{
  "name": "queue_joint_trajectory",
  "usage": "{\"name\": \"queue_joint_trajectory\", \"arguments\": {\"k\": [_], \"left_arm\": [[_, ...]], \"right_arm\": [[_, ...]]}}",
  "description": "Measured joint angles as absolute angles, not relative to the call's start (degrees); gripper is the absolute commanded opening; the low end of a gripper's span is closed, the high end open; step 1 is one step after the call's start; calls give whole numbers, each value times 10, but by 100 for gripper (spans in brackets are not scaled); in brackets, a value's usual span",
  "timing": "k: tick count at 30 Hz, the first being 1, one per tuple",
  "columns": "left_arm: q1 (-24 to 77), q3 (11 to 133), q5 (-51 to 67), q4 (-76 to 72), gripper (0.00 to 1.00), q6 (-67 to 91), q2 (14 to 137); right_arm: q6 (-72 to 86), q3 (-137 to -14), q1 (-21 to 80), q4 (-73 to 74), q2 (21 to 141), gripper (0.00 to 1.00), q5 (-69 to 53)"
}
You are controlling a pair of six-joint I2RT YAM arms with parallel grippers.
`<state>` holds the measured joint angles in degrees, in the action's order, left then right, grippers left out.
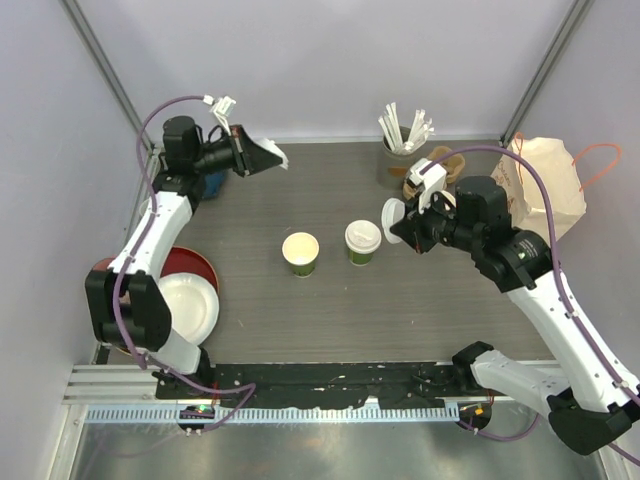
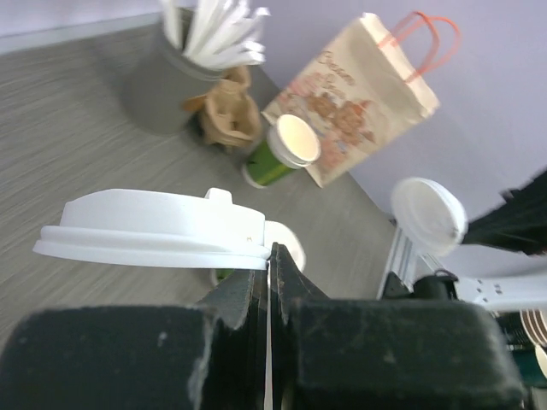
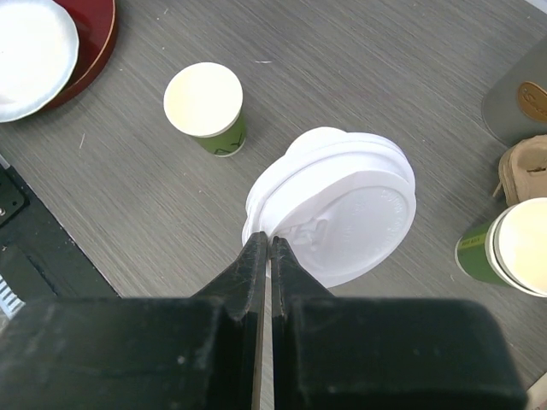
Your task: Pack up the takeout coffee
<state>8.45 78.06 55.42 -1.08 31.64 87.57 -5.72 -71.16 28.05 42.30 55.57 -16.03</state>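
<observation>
Two green paper cups stand mid-table: an open cup [image 1: 300, 252] [image 3: 205, 107] and a lidded cup [image 1: 362, 242]. High at the back left, my left gripper [image 1: 248, 152] [image 2: 272, 252] is shut on the rim of a white lid [image 1: 268, 155] [image 2: 154, 231]. My right gripper [image 1: 405, 228] [image 3: 270, 243] is shut on the edge of another white lid [image 1: 393, 214] [image 3: 350, 209], held just right of and above the lidded cup. A third green cup [image 3: 508, 248] [image 2: 286, 149] stands by the brown sleeves. The paper bag [image 1: 545, 185] [image 2: 367, 94] stands at the right.
A grey holder of white straws [image 1: 400, 145] and brown cup sleeves [image 1: 435, 170] sit at the back. A white plate [image 1: 190, 305] and a red plate [image 1: 195, 265] lie at the left, near the left arm's base.
</observation>
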Motion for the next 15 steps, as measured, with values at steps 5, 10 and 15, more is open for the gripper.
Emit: {"name": "queue_joint_trajectory", "arguments": {"k": [5,10,15], "left_arm": [[39,769,551,-29,0,310,946],[27,754,551,-47,0,309,1046],[27,746,551,-92,0,332,1125]], "right_arm": [[-62,-709,281,425,566,1,-160],[-66,-702,281,426,567,1,-161],[-69,-702,281,430,568,1,-161]]}}
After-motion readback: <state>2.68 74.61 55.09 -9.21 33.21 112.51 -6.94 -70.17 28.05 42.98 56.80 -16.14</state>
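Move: The bare table the left hand's lid seems bound for lies about 9 cm ahead of that hand, 3 cm left and some 33 cm below. The open cup stands about 4 cm back, 5 cm right and 28 cm below it; the lidded cup is 1 cm back, 21 cm right and 27 cm below. From the right hand, the open cup is roughly 11 cm ahead, 18 cm left and 25 cm below. The white lid already pinched in the left fingers is carried down about 19 cm and some 8 cm forward, drifting slightly left, towards the bare table beyond and left of the open cup. The outward swing comes first and fades into a steep descent, while the left wrist tips about 20 degrees forward and down. Its fingers stay shut on the rim; the right hand keeps its own lid almost still above the table. ##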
